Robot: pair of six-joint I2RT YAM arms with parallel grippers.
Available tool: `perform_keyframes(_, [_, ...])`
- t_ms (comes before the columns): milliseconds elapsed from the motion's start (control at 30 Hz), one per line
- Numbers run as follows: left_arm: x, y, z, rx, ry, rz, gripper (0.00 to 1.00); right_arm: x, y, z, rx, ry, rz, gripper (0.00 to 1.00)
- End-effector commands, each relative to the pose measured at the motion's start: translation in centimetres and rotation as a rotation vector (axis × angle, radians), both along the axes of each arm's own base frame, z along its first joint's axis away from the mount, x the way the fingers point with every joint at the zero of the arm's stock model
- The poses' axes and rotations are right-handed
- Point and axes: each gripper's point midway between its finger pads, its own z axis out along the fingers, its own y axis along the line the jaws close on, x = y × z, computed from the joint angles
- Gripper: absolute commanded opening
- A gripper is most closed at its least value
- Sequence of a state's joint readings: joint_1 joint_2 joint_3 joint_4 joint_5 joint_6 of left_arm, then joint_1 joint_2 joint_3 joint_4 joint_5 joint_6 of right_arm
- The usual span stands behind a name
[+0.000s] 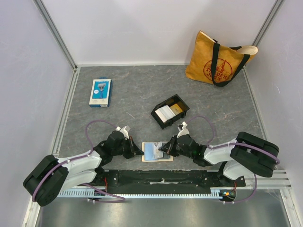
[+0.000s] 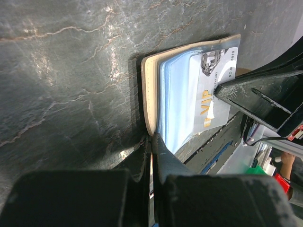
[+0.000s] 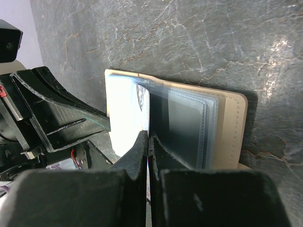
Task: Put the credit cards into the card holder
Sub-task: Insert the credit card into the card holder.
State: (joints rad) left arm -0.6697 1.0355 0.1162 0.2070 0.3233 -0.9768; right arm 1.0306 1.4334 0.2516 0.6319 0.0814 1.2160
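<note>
The tan card holder [image 1: 157, 160] lies open on the table between my two grippers, its clear sleeves up. My left gripper [image 1: 140, 152] is shut on its left edge; in the left wrist view the fingers [image 2: 152, 138] pinch the tan cover [image 2: 148, 90]. My right gripper [image 1: 164, 148] is shut on a white credit card [image 2: 208, 94] printed "VIP", held at the sleeves. In the right wrist view the gripper [image 3: 149, 137] grips that card [image 3: 125, 118] beside the sleeves and tan cover [image 3: 232, 127]. More credit cards, a white one [image 1: 164, 112] and a gold one [image 1: 176, 109], lie in a black tray.
The black tray [image 1: 158, 119] stands just behind the card holder. A blue-and-white retail package [image 1: 100, 92] lies at the far left. A yellow tote bag [image 1: 220, 61] leans at the back right. Walls enclose the table on three sides.
</note>
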Motion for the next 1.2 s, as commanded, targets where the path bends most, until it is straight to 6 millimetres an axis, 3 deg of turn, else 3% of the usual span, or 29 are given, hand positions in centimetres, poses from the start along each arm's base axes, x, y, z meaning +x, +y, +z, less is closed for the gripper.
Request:
perform_keyframes(0, [-0.5,0.3,-0.6,0.0,0.028,0.016,0.02,-0.9,-0.4,-1.6,-0.036,0.041,0.015,0.0])
perform_keyframes(233, [-0.6,0.5,-0.7,-0.003,0.03,0.034,0.02,-2.3,-0.8,-2.2,-0.061,0.067,0.018,0.0])
perform_keyframes(433, [-0.4,0.3,-0.3,-0.012,0.026,0.034,0.02,-3.7,1.3,-2.5,-0.036,0.089,0.06,0.01])
perform_keyframes(567, [-0.4,0.3,-0.2,-0.016,0.021,0.034,0.02,-3.5,2.1,-2.5,-0.062,0.08,0.081,0.1])
perform_keyframes(667, [-0.3,0.5,-0.1,-0.016,0.017,0.043,0.02,-2.6,0.8,-1.8,-0.161,0.036,0.045,0.25])
perform_keyframes(767, [-0.3,0.6,0.1,-0.02,0.011,0.051,0.02,-1.7,-0.7,-0.5,-0.236,-0.022,0.015,0.49])
perform_keyframes(833, [-0.2,0.6,0.2,-0.023,0.004,0.058,0.02,-1.3,-1.4,0.0,-0.262,-0.039,-0.007,0.55])
perform_keyframes(967, [-0.4,0.8,0.2,-0.028,0.001,0.06,0.02,-1.5,-1.1,0.4,-0.243,-0.043,0.012,0.59])
perform_keyframes(1167, [-0.6,0.8,0.1,-0.03,0.001,0.053,0.02,-1.9,1.3,0.7,-0.21,-0.043,0.093,0.57])
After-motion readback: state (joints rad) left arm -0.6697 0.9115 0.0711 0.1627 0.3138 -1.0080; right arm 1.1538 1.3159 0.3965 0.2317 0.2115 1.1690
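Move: The right hand already pinches the credit card, partly in the holder; the middle of the card holder's left pocket lies about 5 cm to its left, 1 cm back and 2 cm below. The holder's right pocket is some 2 cm to the hand's right and 2 cm back; the black tray is about 16 cm ahead and 5 cm to the right. The left hand is at the holder's left edge, with the left pocket's middle about 3 cm to its right, level fore and aft. Keep the left gripper shut at the holder's left edge. With the right, slide the pinched credit card about 2 cm back and then 2 cm left into the left pocket, sinking slightly at the end; then open the fingers to over half, let go, and lift back off to the right, steepening the fingers some 10 degrees, before settling slightly lower above the card. ##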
